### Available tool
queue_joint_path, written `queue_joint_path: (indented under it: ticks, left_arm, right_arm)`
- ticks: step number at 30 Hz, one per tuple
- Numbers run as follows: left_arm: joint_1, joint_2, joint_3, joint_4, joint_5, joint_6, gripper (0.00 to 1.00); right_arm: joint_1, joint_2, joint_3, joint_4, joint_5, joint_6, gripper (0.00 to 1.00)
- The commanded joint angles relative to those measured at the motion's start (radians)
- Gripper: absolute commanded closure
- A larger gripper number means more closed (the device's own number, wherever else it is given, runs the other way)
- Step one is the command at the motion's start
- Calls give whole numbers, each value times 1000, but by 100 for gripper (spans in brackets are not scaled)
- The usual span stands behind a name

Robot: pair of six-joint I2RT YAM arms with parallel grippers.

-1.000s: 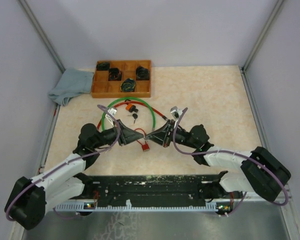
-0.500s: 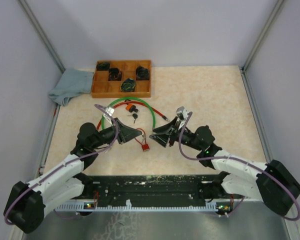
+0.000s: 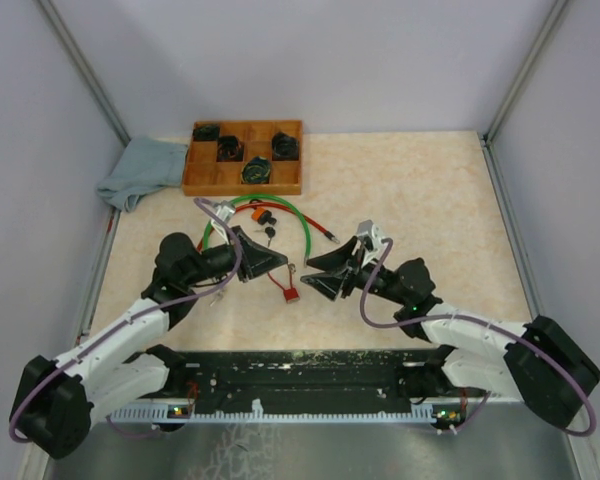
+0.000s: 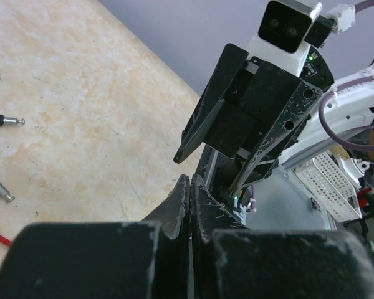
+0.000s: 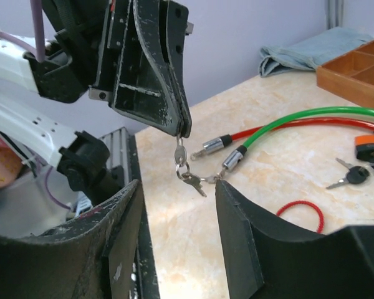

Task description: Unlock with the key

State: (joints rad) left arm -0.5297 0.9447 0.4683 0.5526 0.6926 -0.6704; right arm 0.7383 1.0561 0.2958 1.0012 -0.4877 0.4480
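My left gripper [image 3: 285, 268] is shut on a small silver key [image 5: 180, 153]. The key hangs down from its tips over the table, with a ring and a second key [image 5: 194, 181] dangling under it. The key itself is hidden between the fingers in the left wrist view, where the left gripper [image 4: 191, 184] shows no gap. My right gripper [image 3: 307, 275] faces it from the right, open and empty, with the keys hanging just in front of its fingers [image 5: 237, 215]. A red padlock [image 3: 291, 294] lies on the table just below both grippers' tips.
A green cable [image 3: 306, 226] and a red cable [image 3: 326, 232] lie behind the grippers. Beside them are an orange lock [image 3: 264, 214] and black keys [image 3: 270, 236]. A wooden tray [image 3: 242, 182] with dark items and a blue cloth [image 3: 140, 170] sit at the back left.
My right gripper was shut at the left gripper's tips. It has since opened and drawn back a little to the right. The left gripper stays shut on the key.
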Motion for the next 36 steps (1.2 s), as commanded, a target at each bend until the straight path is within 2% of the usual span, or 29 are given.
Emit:
queue_joint_path:
  ticks: [1,4,10,23,30,36]
  left_arm:
    - [2,19,27,58,63,2,100]
    - [-3,26,23,88,72,-16,100]
    - [-12,29,25,95,68,-15,100]
    - [-41,64,21,159,76,-43,100]
    - [-44,59,19,136,55,-30,100]
    - [-48,54,18,110,39,-15,100]
  right_arm:
    - [-10,86,-20,355,-57,124,51]
    - [-16,156,-30,493,-57,190,53]
    - [-16,249,-4,583,-87,242,58]
    - [-16,319,29,621,-87,267,72]
    - [-16,300,28,615,-88,266,72]
    - [-16,251,13,576,-72,242,67]
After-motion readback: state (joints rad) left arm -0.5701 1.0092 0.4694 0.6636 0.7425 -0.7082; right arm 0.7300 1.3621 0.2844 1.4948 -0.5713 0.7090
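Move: The left gripper, shut, already holds the key ring, and the keys hang some 3 cm below its fingertips, about 2 cm to its right and 1 cm back. From the left hand the right gripper's open gap is about 6 cm right, 2 cm back and 3 cm lower. From the right hand the keys hang about 4 cm left, 1 cm ahead and roughly level. The red padlock lies some 5 cm left, 3 cm ahead and 19 cm below the right hand, and the green cable's end about 1 cm left, 11 cm ahead and equally low. Bring the right gripper about 2 cm left and slightly back to the keys hanging from the left fingers, tipping its fingers up some 10 degrees and turning them a little counter-clockwise. Narrow its half-open fingers around the keys to about a third open, without shutting. Keep the left gripper shut on the key ring and ease it about 2 cm right and back to meet them. ##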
